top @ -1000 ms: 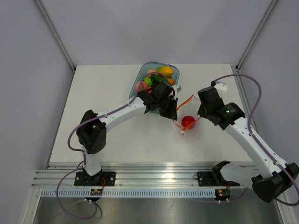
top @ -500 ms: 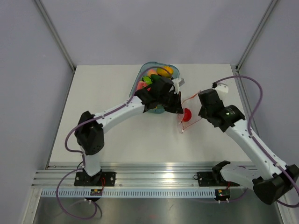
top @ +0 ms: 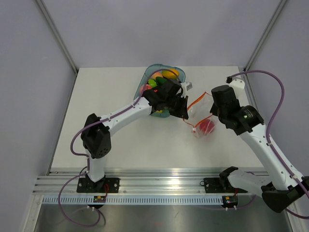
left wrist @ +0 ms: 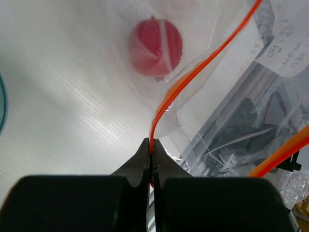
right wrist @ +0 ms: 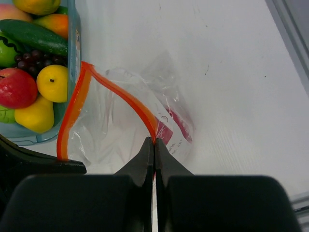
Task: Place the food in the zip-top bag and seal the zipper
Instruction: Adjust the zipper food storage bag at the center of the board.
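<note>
The clear zip-top bag (top: pixel 200 120) hangs between both grippers just right of the tray, with one red apple (top: pixel 207 126) inside it. My left gripper (top: pixel 186 112) is shut on one side of the orange zipper (top: pixel 195 103); my right gripper (top: pixel 212 110) is shut on the other side. In the left wrist view the fingertips of the left gripper (left wrist: pixel 152 145) pinch the zipper (left wrist: pixel 193 77), and the apple (left wrist: pixel 155 41) lies beyond in the bag. In the right wrist view the right gripper (right wrist: pixel 154 141) clamps the zipper (right wrist: pixel 126 97), and the bag's mouth gapes.
A translucent blue tray (top: pixel 148 73) behind the left gripper holds more food: a cucumber (right wrist: pixel 34 36), a lemon (right wrist: pixel 52 83), a red apple (right wrist: pixel 17 88), plus purple grapes (right wrist: pixel 29 60). The table's right edge (right wrist: pixel 289 29) is close by.
The bag and its apple have shifted to the right and a little nearer. The right arm swung outward to the right, and the left gripper followed, both still holding the zipper.
</note>
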`<move>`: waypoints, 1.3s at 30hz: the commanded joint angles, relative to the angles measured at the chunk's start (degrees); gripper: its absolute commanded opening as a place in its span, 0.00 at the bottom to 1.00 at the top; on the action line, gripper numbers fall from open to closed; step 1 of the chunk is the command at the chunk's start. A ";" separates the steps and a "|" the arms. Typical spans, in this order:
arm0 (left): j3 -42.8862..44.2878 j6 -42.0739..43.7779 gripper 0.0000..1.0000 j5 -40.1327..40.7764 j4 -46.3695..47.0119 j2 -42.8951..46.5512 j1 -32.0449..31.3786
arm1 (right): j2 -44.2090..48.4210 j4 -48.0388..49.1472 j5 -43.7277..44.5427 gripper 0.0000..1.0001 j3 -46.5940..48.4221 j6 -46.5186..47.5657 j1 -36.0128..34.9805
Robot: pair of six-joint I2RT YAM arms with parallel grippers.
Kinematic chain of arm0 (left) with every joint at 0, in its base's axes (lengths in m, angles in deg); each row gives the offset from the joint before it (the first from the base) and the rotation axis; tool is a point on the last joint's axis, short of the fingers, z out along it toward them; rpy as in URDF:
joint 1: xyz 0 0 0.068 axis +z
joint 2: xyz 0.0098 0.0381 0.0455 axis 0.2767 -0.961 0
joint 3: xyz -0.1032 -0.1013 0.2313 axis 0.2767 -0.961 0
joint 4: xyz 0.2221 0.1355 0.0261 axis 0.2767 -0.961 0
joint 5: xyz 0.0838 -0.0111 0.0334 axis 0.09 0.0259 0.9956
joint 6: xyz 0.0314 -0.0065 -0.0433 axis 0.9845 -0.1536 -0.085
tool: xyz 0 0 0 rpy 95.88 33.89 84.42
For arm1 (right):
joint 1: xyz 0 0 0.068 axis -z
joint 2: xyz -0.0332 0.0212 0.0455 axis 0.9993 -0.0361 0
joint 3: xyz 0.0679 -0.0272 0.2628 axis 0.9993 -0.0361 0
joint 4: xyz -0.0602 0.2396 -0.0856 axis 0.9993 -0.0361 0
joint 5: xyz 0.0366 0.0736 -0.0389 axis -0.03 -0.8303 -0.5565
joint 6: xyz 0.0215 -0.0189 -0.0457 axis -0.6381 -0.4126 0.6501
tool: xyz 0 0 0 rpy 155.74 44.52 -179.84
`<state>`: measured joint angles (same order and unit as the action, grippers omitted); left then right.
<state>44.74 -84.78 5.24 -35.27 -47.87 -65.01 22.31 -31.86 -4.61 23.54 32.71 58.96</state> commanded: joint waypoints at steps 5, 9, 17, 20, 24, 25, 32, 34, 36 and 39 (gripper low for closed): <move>8.76 -0.61 0.00 -7.47 2.06 -3.35 0.26 | -1.74 -2.17 2.83 0.00 3.66 2.12 0.23; 9.65 0.97 0.00 -6.69 0.57 -4.67 0.69 | -3.94 0.81 -0.42 0.00 0.95 1.86 0.23; 5.08 5.62 0.00 -2.12 -3.92 -4.85 5.43 | -11.66 8.99 -5.43 0.00 -3.81 0.80 0.23; 3.33 7.20 0.00 -0.11 -4.71 -3.27 6.50 | -13.26 11.45 -6.84 0.00 -4.16 0.80 0.23; 3.14 9.14 0.01 2.97 -6.38 -2.92 6.76 | -14.23 13.13 -8.42 0.00 -3.55 0.80 0.23; 3.23 9.75 0.02 4.03 -7.43 -2.92 6.94 | -14.49 12.52 -8.68 0.00 -3.29 0.63 0.23; 1.48 9.76 0.00 7.91 -7.61 -3.27 7.02 | -10.01 9.09 -10.00 0.00 0.66 1.33 0.23; 1.21 9.06 0.00 6.68 -6.82 -3.62 7.02 | -9.40 6.73 -10.88 0.00 3.20 2.82 0.23; 0.42 8.44 0.00 5.54 -5.77 -3.45 6.94 | -9.57 4.43 -10.88 0.00 4.97 3.44 0.23; -0.37 7.56 0.00 3.16 -2.96 -3.10 6.76 | -9.31 3.11 -10.97 0.00 5.94 3.62 0.23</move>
<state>45.02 -76.52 10.44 -41.94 -52.83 -57.97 11.25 -26.19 -15.56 26.56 34.81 58.96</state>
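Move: Both hands already hold the bag's orange-edged mouth. The container's near end, beside which the mouth is brought, lies about 10 cm left, 4 forward and 6 below the left hand; from the right hand, some 20 left, 8 forward, 13 down. The red fruit in the bag sits about 12 cm right of the left hand, level fore-and-aft and 8 down; from the right hand, 4 forward, 2 right, 15 down. Leftward and forward, both hands carry the bag mouth towards the container's near end, fingers staying pinched on its edges. The left hand first lifts about 3 cm while drifting right, then swings left, down and forward, its left side rolling up some 15 degrees. The right hand goes left and forward while sinking, its fingers tipping down, then rises most of the way back and levels partly. ##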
